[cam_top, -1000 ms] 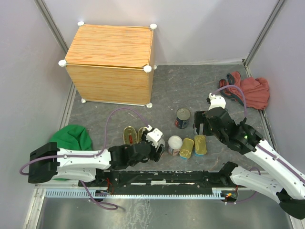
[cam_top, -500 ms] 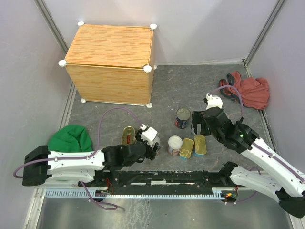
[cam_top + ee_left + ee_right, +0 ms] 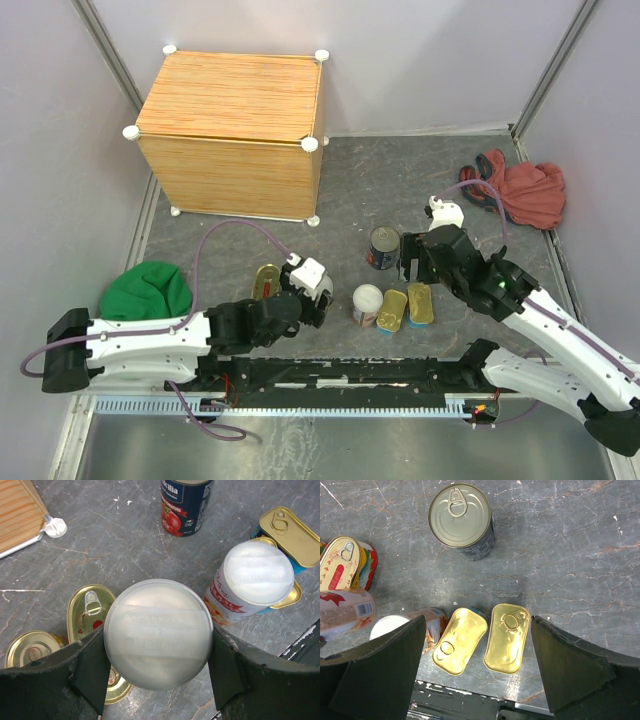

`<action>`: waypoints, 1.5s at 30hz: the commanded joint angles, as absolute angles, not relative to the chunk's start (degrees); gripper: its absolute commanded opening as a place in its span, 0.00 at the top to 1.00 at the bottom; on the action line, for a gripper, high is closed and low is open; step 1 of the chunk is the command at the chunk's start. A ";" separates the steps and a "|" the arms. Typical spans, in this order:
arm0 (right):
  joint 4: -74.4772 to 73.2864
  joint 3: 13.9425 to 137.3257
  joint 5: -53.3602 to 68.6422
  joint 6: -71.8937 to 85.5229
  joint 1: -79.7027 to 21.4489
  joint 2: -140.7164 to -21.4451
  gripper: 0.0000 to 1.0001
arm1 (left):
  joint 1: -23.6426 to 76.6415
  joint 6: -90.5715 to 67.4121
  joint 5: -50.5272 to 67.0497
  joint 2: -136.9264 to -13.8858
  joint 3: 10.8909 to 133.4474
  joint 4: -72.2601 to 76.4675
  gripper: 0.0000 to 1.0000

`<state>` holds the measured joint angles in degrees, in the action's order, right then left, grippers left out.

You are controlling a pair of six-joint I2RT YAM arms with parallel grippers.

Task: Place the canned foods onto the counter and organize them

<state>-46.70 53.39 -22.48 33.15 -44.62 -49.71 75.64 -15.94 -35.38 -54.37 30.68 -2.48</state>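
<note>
My left gripper (image 3: 157, 636) is shut on a tall white-lidded can (image 3: 157, 630), held above the grey floor; in the top view this gripper (image 3: 305, 292) hangs beside an oval gold tin (image 3: 266, 281). Two oval tins (image 3: 89, 609) (image 3: 31, 649) lie below it. A second white-lidded can (image 3: 367, 301) stands to the right. My right gripper (image 3: 479, 630) is open above two rectangular gold tins (image 3: 460, 640) (image 3: 508, 637), with the dark round tin (image 3: 461, 519) beyond. The counter (image 3: 230, 110) stands at the far left with nothing on top.
A green cloth (image 3: 150, 290) lies by the left wall and a red cloth (image 3: 525, 190) in the far right corner. The counter's foot knob (image 3: 55, 527) is near the oval tins. Walls close in on three sides.
My left gripper has carried the white-lidded can a little to the left and now covers one oval tin in the top view. My right gripper has drifted slightly left, still open.
</note>
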 commanded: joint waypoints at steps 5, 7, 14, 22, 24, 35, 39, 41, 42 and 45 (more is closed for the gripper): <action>-43.82 53.17 -22.06 32.54 -44.92 -49.13 0.07 | 75.67 -12.15 -42.68 -50.36 38.15 1.83 0.97; -43.76 53.44 -21.91 32.36 -44.91 -49.34 0.07 | 75.67 -11.45 -44.04 -50.68 40.39 1.14 0.97; -43.46 55.32 -21.20 31.29 -44.91 -50.93 0.07 | 75.61 -8.46 -54.65 -54.26 51.37 -4.12 0.97; -41.57 57.25 -20.74 30.23 -44.91 -52.94 0.07 | 65.62 -7.04 -59.38 -59.22 65.18 -8.65 0.97; -41.07 58.61 -20.62 29.58 -44.91 -53.63 0.07 | 62.08 -6.45 -58.14 -60.81 69.26 -9.88 0.97; -33.87 74.91 -14.67 29.75 -44.91 -65.65 0.07 | 48.71 -3.32 -54.42 -68.55 87.69 -16.61 0.97; -31.31 84.54 -12.57 31.45 -44.68 -73.73 0.07 | 45.62 -2.20 -53.46 -71.56 94.26 -19.92 0.97; -29.72 88.76 -11.00 32.93 -44.34 -77.34 0.08 | 44.35 -1.39 -53.08 -72.83 97.70 -20.76 0.97; -29.00 90.92 -10.53 33.75 -44.08 -79.20 0.08 | 43.66 -1.01 -52.82 -73.31 99.02 -20.86 0.97; -27.76 96.76 -8.71 36.30 -43.06 -84.22 0.08 | 40.41 -0.83 -51.23 -74.84 103.00 -21.99 0.97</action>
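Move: The left hand already holds a white-lidded jar just off the table; the middle of the wooden box top lies roughly 50 cm ahead of it, 22 cm left and 14 cm higher. The second white-lidded jar stands level with this hand, about 11 cm right; the tomato can is 18 cm ahead and 15 cm right; the nearer oval can is some 6 cm ahead and 6 cm left. From the empty right hand the box top is about 50 cm ahead, 42 cm left and 10 cm up. Keeping its pinch on the white-lidded jar, the left hand climbs about 30 cm, at first nearly straight up, then also forward and left towards the wooden box, swinging counter-clockwise some 45 degrees as its fingers tip up nearly level. The open, empty right hand, almost still at first, then sweeps left, up and forward towards the box's right front corner. ##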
